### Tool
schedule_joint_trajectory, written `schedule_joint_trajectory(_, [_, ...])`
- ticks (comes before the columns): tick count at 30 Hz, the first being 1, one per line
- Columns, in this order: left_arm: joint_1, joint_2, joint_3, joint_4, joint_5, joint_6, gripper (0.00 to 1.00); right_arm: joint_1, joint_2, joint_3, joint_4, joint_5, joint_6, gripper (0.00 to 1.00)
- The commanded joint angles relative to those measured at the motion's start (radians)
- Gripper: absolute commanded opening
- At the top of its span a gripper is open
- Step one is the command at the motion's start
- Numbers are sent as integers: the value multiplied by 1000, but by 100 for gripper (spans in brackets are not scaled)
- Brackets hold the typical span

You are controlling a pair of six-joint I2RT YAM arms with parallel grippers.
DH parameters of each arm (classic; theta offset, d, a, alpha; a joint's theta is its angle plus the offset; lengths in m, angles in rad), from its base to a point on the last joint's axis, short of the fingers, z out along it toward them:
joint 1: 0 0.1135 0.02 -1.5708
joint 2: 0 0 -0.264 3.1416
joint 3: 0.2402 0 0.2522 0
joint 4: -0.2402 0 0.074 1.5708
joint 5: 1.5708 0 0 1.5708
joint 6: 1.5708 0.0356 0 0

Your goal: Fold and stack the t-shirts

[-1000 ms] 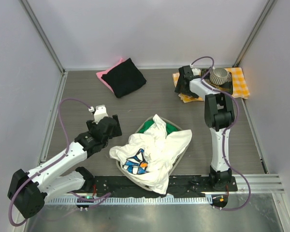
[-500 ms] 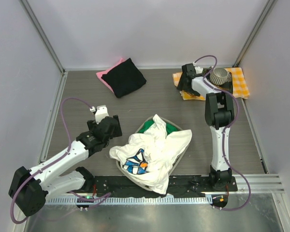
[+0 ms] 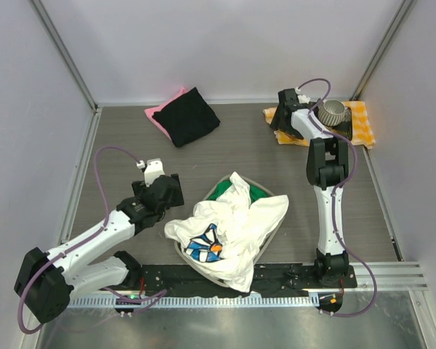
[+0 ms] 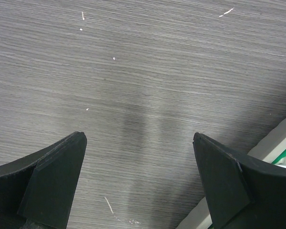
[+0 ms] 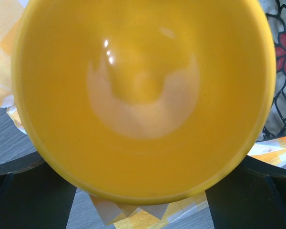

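A crumpled white t-shirt with a daisy print (image 3: 232, 222) spills over a grey basket (image 3: 270, 190), and a green one (image 3: 221, 190) shows beneath it. A folded black t-shirt (image 3: 190, 116) lies on a pink one (image 3: 158, 113) at the back left. My left gripper (image 3: 163, 195) hovers open over bare table (image 4: 138, 138), just left of the basket, whose rim (image 4: 271, 143) shows in the left wrist view. My right gripper (image 3: 282, 120) stands open at the back right. Its fingers (image 5: 33, 191) straddle a yellow bowl (image 5: 143, 95), and I cannot tell whether they touch it.
An orange-and-white checked cloth (image 3: 360, 122) lies at the back right under a ribbed metal mould (image 3: 332, 113). A dark cloth with red flowers (image 5: 283, 57) lies beside the bowl. Grey walls close in the table on three sides.
My right gripper has moved toward the back wall over the checked cloth. The left arm has shifted only slightly. The t-shirts have not moved.
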Motion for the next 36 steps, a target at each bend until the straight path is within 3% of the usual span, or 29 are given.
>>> schedule_joint_trajectory(1, [3,9,35,30,-20,-1,100,-79,66,34,-35,73,11,100])
schedule_joint_trajectory(8, [3,16,39,29,-6,-6,100,-79,34,12,-24,36,26,100])
schedule_joint_trajectory(14, [3,0,67,-32,-22,-47,100,-23,-90,-35,-16,75,18,100])
schedule_joint_trajectory(23, [4,45,320,-180,-42,0,100,102,-337,-8,-86,108,-29,100])
schedule_joint_trajectory(27, [4,135,456,-220,-3,32,100,224,-426,-24,-145,119,-51,100])
schedule_joint_trajectory(30, [6,196,490,-204,56,62,100,304,-530,-129,-177,95,-43,100])
schedule_joint_trajectory(36, [9,387,578,-221,280,134,100,442,-838,-535,-95,81,32,100])
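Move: The right hand is open, low against the near rim of the yellow bowl. The bowl's middle is about 5 cm ahead and 3 cm right, level with the hand. The floral tray lies some 16 cm to the hand's right and 2 cm ahead. The white t-shirt is roughly 43 cm back and 28 cm left. From the left hand, the white t-shirt is about 13 cm back, 25 cm right and 8 cm below, and the green t-shirt some 30 cm right, 2 cm ahead and 7 cm below. Nudge the right gripper, fingers open against the bowl's near rim, about 1 cm on towards the tray, then free it. Lift it some 20 cm and sweep back and left about 15 cm each towards the t-shirts, turning counter-clockwise some 20 degrees and tipping the fingers up. Meanwhile raise the open left gripper about 11 cm, carrying it right and forward, then let it sink a little. ##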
